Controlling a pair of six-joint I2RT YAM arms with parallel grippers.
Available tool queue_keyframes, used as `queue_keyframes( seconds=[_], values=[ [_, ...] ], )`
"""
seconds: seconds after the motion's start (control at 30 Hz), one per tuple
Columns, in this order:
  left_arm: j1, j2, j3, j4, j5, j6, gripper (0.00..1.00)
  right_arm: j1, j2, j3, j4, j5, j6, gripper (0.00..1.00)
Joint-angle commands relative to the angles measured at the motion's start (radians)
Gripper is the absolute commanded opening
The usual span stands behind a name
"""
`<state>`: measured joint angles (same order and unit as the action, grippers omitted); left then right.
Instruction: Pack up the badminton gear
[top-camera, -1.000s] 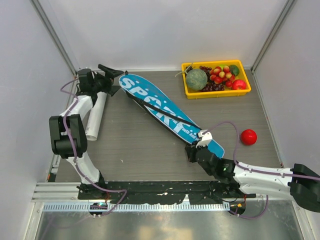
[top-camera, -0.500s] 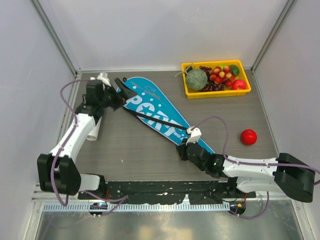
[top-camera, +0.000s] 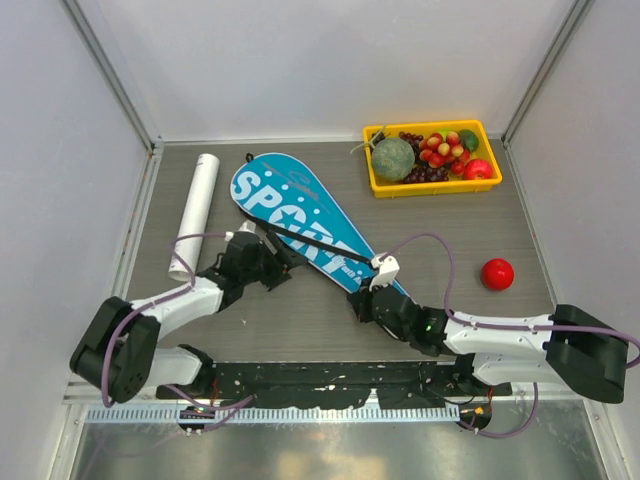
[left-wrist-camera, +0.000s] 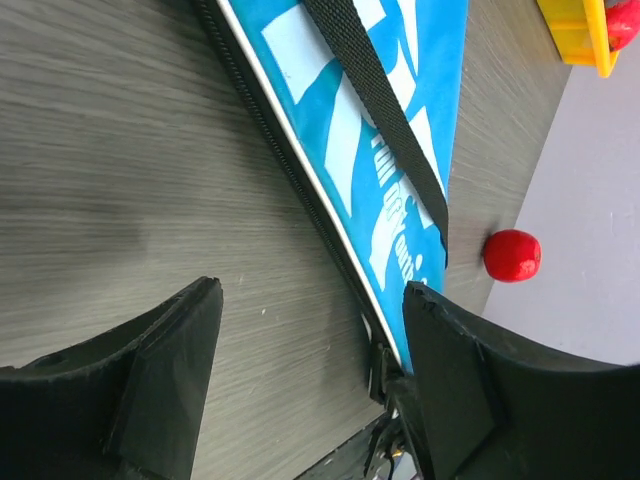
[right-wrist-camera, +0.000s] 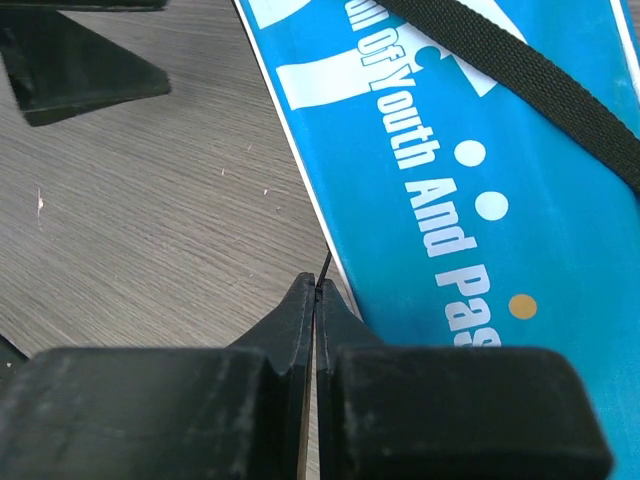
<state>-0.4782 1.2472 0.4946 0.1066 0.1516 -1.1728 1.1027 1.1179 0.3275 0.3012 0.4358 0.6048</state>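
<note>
The blue "SPORT" bag (top-camera: 300, 220) lies slantwise on the table, wide end far left, narrow end near right. My right gripper (top-camera: 356, 303) is at the bag's near edge by the narrow end. In the right wrist view it (right-wrist-camera: 316, 290) is shut on a thin black zipper pull (right-wrist-camera: 325, 268) beside the bag (right-wrist-camera: 470, 150). My left gripper (top-camera: 283, 268) is open and empty, low over the table beside the bag's near edge (left-wrist-camera: 312, 290). The white tube (top-camera: 195, 214) lies at the far left. No rackets or shuttlecocks show.
A yellow tray (top-camera: 432, 187) of fruit stands at the back right. A red round fruit (top-camera: 497, 273) lies on the table to the right, also in the left wrist view (left-wrist-camera: 512, 255). The bag's black strap (left-wrist-camera: 375, 110) runs along its top.
My left arm has swung from the bag's far wide end down to its near side. The bag has shifted left. My right gripper has moved left along the bag's edge.
</note>
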Motion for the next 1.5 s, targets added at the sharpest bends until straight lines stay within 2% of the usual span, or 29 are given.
queue_keyframes(
  seconds=[0.0, 0.1, 0.17, 0.5, 0.57, 0.7, 0.73, 0.87, 1.03, 1.2, 1.47],
  values=[
    [-0.052, 0.107, 0.035, 0.214, -0.060, -0.079, 0.76, 0.009, -0.046, -0.011, 0.090, 0.003, 0.033, 0.05],
    [-0.086, 0.193, 0.039, 0.323, -0.063, -0.091, 0.74, 0.014, -0.061, -0.031, 0.087, 0.004, 0.047, 0.05],
    [-0.106, 0.242, 0.053, 0.338, -0.063, -0.097, 0.71, 0.014, -0.073, -0.048, 0.087, 0.012, 0.056, 0.05],
    [-0.134, 0.426, 0.068, 0.539, -0.058, -0.152, 0.48, 0.014, -0.162, -0.107, 0.033, 0.029, 0.101, 0.05],
    [-0.135, 0.445, 0.068, 0.577, -0.061, -0.169, 0.36, 0.014, -0.191, -0.110, -0.005, 0.037, 0.105, 0.05],
    [-0.131, 0.442, 0.096, 0.594, -0.069, -0.189, 0.03, 0.014, -0.278, -0.136, -0.114, 0.087, 0.145, 0.05],
    [-0.131, 0.433, 0.108, 0.578, -0.070, -0.192, 0.00, 0.013, -0.294, -0.151, -0.134, 0.116, 0.174, 0.05],
    [-0.126, 0.373, 0.224, 0.376, -0.116, -0.162, 0.00, 0.014, -0.444, -0.176, -0.293, 0.190, 0.245, 0.05],
    [-0.120, 0.308, 0.393, 0.134, -0.245, -0.065, 0.00, 0.014, -0.608, -0.166, -0.560, 0.282, 0.325, 0.05],
    [-0.070, 0.311, 0.456, 0.110, -0.235, -0.088, 0.00, 0.014, -0.723, -0.160, -0.764, 0.371, 0.432, 0.05],
    [0.019, 0.296, 0.550, 0.044, -0.169, -0.077, 0.00, 0.014, -0.834, -0.146, -0.820, 0.487, 0.431, 0.05]
  ],
)
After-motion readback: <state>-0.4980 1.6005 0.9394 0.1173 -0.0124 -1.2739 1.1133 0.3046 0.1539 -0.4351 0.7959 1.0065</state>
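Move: The racket bag's near edge, where the open left fingers will shut, lies about 7 cm right, 3 cm ahead and 4 cm below the left hand; the white tube stands some 24 cm left and 15 cm ahead of that hand. The right fingers already hold the zip pull; the bag's foot end lies about 12 cm to the right hand's right and 5 cm back, the red ball some 35 cm right and 8 cm ahead. Left reaches right and down, pinches the bag edge, lifts forward; right draws the zip pull 13 cm right. ##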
